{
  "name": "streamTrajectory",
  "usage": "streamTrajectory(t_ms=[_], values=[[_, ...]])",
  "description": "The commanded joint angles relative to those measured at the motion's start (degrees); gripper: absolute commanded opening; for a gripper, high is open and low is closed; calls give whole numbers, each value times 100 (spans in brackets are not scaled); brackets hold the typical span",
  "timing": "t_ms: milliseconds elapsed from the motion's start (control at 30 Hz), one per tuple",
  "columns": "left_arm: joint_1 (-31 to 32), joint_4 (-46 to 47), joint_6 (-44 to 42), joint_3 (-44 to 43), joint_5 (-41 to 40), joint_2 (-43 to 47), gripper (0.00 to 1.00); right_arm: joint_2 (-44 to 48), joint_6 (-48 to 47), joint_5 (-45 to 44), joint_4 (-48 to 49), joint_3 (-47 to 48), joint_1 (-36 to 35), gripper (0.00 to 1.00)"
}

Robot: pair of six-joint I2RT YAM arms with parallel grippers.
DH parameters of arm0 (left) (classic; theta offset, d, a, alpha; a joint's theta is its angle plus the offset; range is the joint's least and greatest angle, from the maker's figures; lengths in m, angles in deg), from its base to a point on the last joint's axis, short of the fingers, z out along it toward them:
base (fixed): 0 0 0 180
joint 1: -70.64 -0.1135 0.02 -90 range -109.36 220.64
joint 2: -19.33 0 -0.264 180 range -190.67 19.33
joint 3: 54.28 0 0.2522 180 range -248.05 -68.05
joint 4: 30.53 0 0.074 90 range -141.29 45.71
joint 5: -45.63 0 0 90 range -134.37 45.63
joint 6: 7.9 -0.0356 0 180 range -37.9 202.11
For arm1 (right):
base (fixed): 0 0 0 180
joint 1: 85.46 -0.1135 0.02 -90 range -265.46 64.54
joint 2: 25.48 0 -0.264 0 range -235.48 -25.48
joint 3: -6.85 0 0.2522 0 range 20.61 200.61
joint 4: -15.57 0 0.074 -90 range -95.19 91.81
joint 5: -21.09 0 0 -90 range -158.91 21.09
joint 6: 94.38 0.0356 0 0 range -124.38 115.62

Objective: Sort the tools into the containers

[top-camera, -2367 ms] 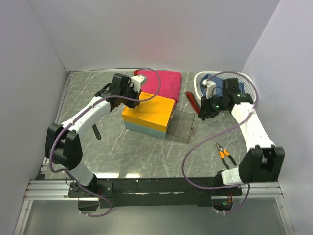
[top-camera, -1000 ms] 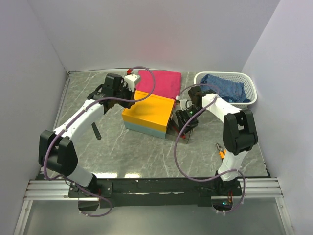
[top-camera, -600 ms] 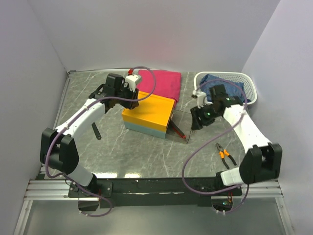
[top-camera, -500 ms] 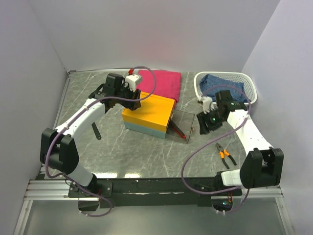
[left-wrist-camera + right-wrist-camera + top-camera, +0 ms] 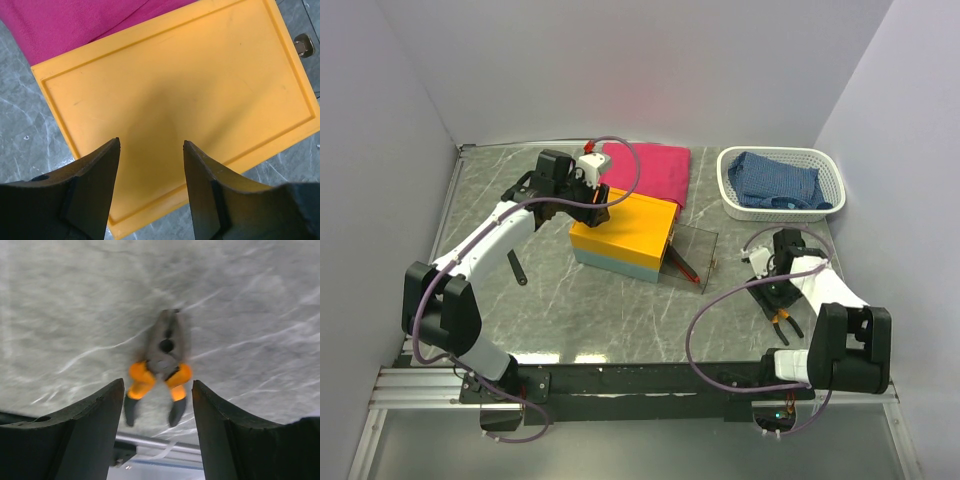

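Small orange-handled pliers (image 5: 162, 365) lie on the grey table at the front right, also seen from above as the pliers (image 5: 784, 322). My right gripper (image 5: 158, 385) hangs open just above them, one finger to each side of the handles, not touching; from above the right gripper (image 5: 778, 296) hides the pliers' head. A red-handled screwdriver (image 5: 686, 266) lies in the clear-sided part (image 5: 698, 250) of the orange-topped box (image 5: 625, 232). My left gripper (image 5: 151, 145) is open and empty over the box's orange lid (image 5: 175, 85); from above the left gripper (image 5: 588, 202) sits at the lid's far left corner. A slim dark tool (image 5: 518, 270) lies left of the box.
The white slotted basket (image 5: 730, 190) at the back right holds a blue cloth (image 5: 775, 180). A pink folded cloth (image 5: 650, 168) lies behind the box. Grey walls close in on both sides; the arms' rail runs along the near edge just in front of the pliers.
The right arm left the red screwdriver in the clear part of the box, then swung back and forward-right to hover over the orange pliers. The left arm stayed over the lid.
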Motion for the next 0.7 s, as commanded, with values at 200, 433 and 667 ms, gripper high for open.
streamTrajectory(t_ms=[200, 433, 667], values=[[-2, -58, -173, -232, 16, 180, 59, -900, -257, -109, 395, 148, 386, 37], [-2, -58, -208, -249, -10, 189, 59, -665, 6, 1182, -623, 1360, 387, 0], [-2, -41, -208, -223, 34, 189, 58, -629, 612, 2194, -1231, 2908, 36, 0]])
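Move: The pliers lie almost directly beneath the right hand, about 1 cm to its right and 2 cm below the open fingertips, with their jaws pointing ahead and handles back towards the robot. The open clear drawer with the red cutter is some 14 cm ahead of the hand and 23 cm to its left; the white basket stands about 35 cm straight ahead. From the left hand, the pliers are roughly 54 cm to the right, 19 cm back and 19 cm below. Down about 1.5 cm and 1 cm to the right, the right hand sinks onto the pliers, squeezing on them until its fingers snap fully shut with no gap left. It then sweeps up about 9 cm and forward some 8 cm towards the basket, drifting slightly left, its wrist tilting about 15 degrees. ##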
